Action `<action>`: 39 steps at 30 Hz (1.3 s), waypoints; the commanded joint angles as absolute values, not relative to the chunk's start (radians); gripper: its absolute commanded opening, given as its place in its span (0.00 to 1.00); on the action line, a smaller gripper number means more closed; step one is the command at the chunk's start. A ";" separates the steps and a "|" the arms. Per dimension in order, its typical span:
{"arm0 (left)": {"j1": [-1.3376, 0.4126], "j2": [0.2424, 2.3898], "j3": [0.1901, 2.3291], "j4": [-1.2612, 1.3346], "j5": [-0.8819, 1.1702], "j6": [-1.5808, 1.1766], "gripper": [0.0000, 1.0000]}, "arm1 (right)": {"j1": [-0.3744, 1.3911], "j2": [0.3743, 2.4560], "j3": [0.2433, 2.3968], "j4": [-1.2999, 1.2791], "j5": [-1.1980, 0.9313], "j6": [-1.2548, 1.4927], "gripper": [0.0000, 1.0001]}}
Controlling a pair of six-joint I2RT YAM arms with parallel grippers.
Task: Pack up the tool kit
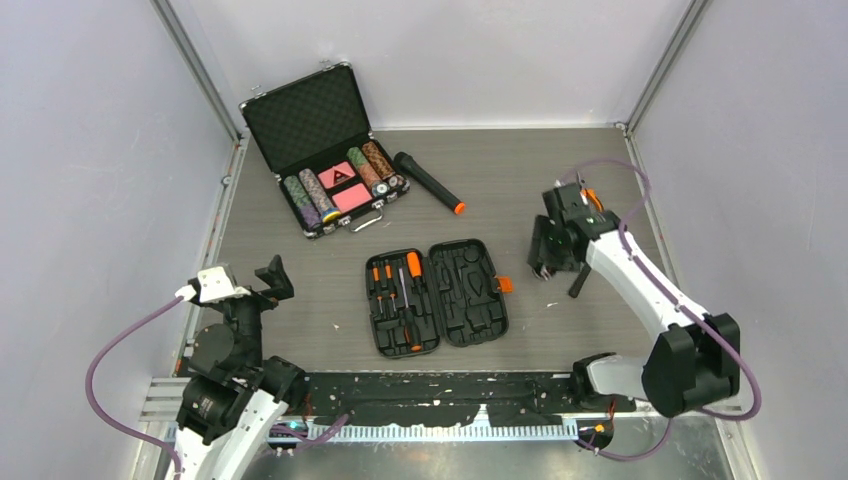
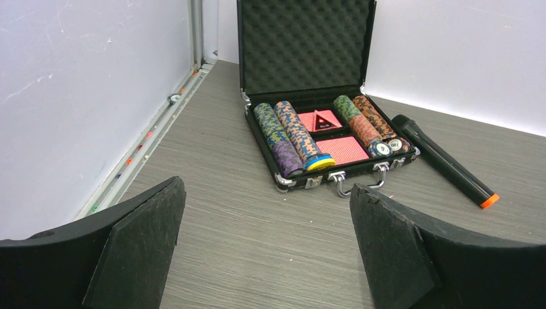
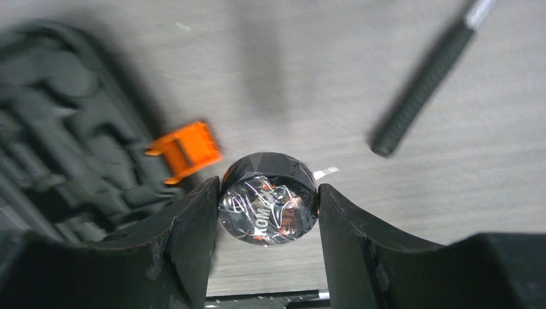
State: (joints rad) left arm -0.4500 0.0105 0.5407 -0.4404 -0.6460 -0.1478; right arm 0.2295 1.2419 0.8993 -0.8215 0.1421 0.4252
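The tool kit [image 1: 437, 297] lies open and flat mid-table, its orange latch [image 1: 504, 284] on the right edge. Orange-and-black tools [image 1: 400, 285] fill the left half; the right half shows moulded slots. My right gripper [image 1: 546, 262] hangs just right of the case, low over the table. In the right wrist view my right gripper [image 3: 267, 188] is shut on a round black plastic-wrapped roll [image 3: 268, 206], next to the latch [image 3: 187, 149] and the case edge [image 3: 58, 129]. A thin black rod-like tool [image 1: 580, 282] lies on the table beside it. My left gripper [image 1: 250, 285] is open and holds nothing.
An open poker chip case [image 1: 325, 150] stands at the back left, with a black flashlight [image 1: 428, 182] beside it. The left wrist view looks at that case [image 2: 322, 138] and flashlight [image 2: 444, 164] between the pads of my left gripper [image 2: 267, 193]. Walls enclose the table.
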 commanded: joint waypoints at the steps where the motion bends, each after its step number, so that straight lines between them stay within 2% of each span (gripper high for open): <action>1: -0.446 -0.129 0.540 -0.387 -0.649 -0.137 1.00 | 0.383 1.375 1.147 -0.849 0.177 0.398 0.48; 8: -0.445 -0.119 0.538 -0.386 -0.654 -0.134 1.00 | 0.533 1.668 1.474 -0.886 0.160 0.333 0.48; 14: -0.445 -0.106 0.536 -0.386 -0.656 -0.132 1.00 | 0.591 1.856 1.593 -0.892 0.127 0.287 0.48; 24: -0.445 -0.087 0.535 -0.374 -0.654 -0.126 1.00 | 0.601 1.996 1.622 -0.880 0.160 0.255 0.51; 39: -0.443 -0.071 0.533 -0.373 -0.650 -0.123 1.00 | 0.601 2.014 1.590 -0.852 0.141 0.246 0.61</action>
State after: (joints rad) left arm -0.4496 0.0105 0.5354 -0.4370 -0.6460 -0.1360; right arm 0.6003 2.0274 1.5826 -0.8707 0.1463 0.2562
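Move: The right hand already grips the round tape measure. Its goal, the pocket at the far end of the case's right half, lies about 17 cm to its left, 9 cm ahead and 7 cm below. The orange latch is some 9 cm left, 2 cm ahead and 8 cm below; the hammer lies about 10 cm right, 7 cm ahead and 8 cm below. From the left hand, the pocket is roughly 42 cm right, 12 cm ahead and 25 cm below. The right hand arcs left and forward, roughly 20 cm, turning 30 degrees counter-clockwise, lowering the gripped tape measure into the case. ##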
